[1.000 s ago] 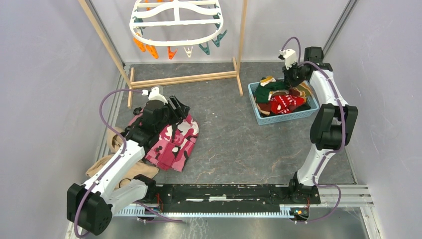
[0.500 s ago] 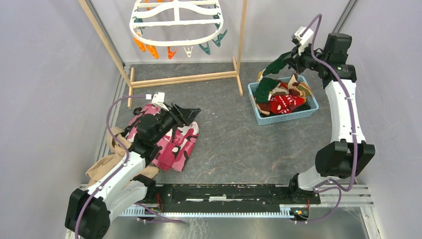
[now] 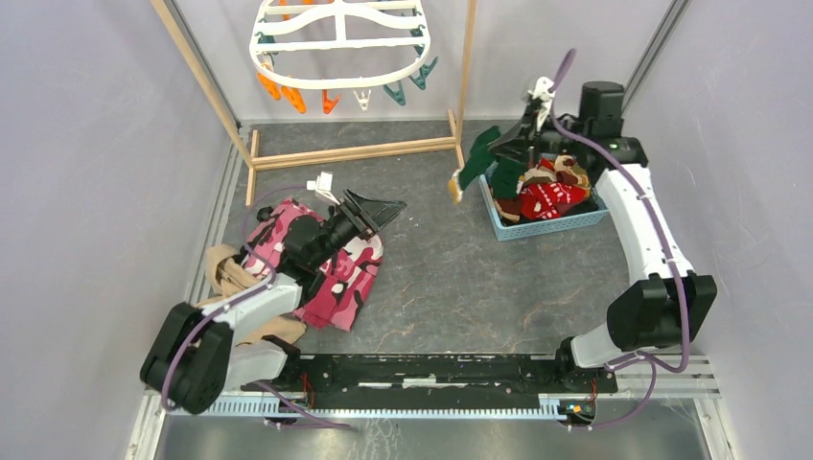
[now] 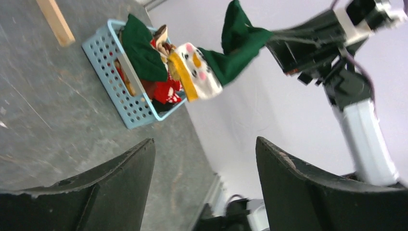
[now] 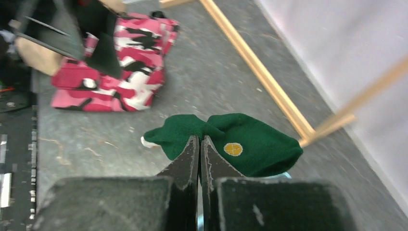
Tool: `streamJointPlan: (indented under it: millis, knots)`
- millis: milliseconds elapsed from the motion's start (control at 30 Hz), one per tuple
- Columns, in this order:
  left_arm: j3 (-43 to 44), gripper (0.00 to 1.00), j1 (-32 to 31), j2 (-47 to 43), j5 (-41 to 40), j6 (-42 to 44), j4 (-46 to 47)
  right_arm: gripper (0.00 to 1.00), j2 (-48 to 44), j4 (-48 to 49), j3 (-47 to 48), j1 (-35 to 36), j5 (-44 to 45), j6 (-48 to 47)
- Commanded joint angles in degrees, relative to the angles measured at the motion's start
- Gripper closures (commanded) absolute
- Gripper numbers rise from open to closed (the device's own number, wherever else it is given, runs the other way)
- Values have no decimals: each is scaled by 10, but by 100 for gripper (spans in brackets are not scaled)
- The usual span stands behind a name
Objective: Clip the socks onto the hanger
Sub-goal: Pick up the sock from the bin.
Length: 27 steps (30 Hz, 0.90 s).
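Note:
A dark green sock (image 3: 476, 158) with a white and yellow end hangs in the air just left of the blue basket (image 3: 548, 226). My right gripper (image 3: 510, 142) is shut on it; in the right wrist view the closed fingertips (image 5: 200, 138) pinch the green sock (image 5: 250, 144). More socks, red (image 3: 553, 197) and others, lie in the basket. My left gripper (image 3: 385, 207) is open, lifted above the pink garment and pointing right at the green sock (image 4: 226, 57), with nothing between its fingers (image 4: 204, 140). The white hanger (image 3: 340, 46) with orange and teal clips hangs at the back.
A pink camouflage garment (image 3: 331, 273) and a tan cloth (image 3: 225, 278) lie at the left under my left arm. The wooden stand's base bar (image 3: 355, 150) and posts run across the back. Grey walls close in both sides.
My right gripper has lifted the green sock out of the basket and carried it left. My left gripper has risen, swung right toward it and opened a little wider.

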Motion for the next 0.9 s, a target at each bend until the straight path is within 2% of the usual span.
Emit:
streamJointPlan:
  millis: [0, 133, 333, 567, 867]
  knots:
    - [6, 18, -21, 72, -38, -205, 116, 100, -23, 103, -22, 46, -39, 100]
    - [20, 17, -42, 120, -53, -266, 151, 100, -16, 126, -21, 85, -42, 129]
    - [44, 16, -62, 148, -69, -253, 149, 100, -15, 164, -28, 102, -52, 174]
    - [61, 18, -88, 199, -83, -282, 213, 100, -15, 176, -31, 109, -52, 187]
    - [88, 55, -105, 249, -95, -305, 287, 100, -15, 177, -40, 111, -51, 188]
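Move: The green sock's loose white-and-yellow end lies about 13 cm to the right of the left hand and 5 cm ahead, roughly level; the pink camo cloth lies some 17 cm left, 5 cm back and 20 cm down from that hand. From the right hand, already pinching the sock, the left gripper is about 20 cm left, 12 cm back and 5 cm lower, the loose end about 7 cm left, 7 cm back and 5 cm lower, and the bin 13 cm right, 5 cm ahead and 22 cm down. The sock, still pinched in the right hand, is carried left about 8 cm, slightly back and up towards the left gripper, then held nearly still. The left hand goes right some 7 cm to meet its loose end, dipping a little and coming back up, rolling about 30 degrees around its fingers' line, and late on its wide-open fingers narrow to about half around that end. ##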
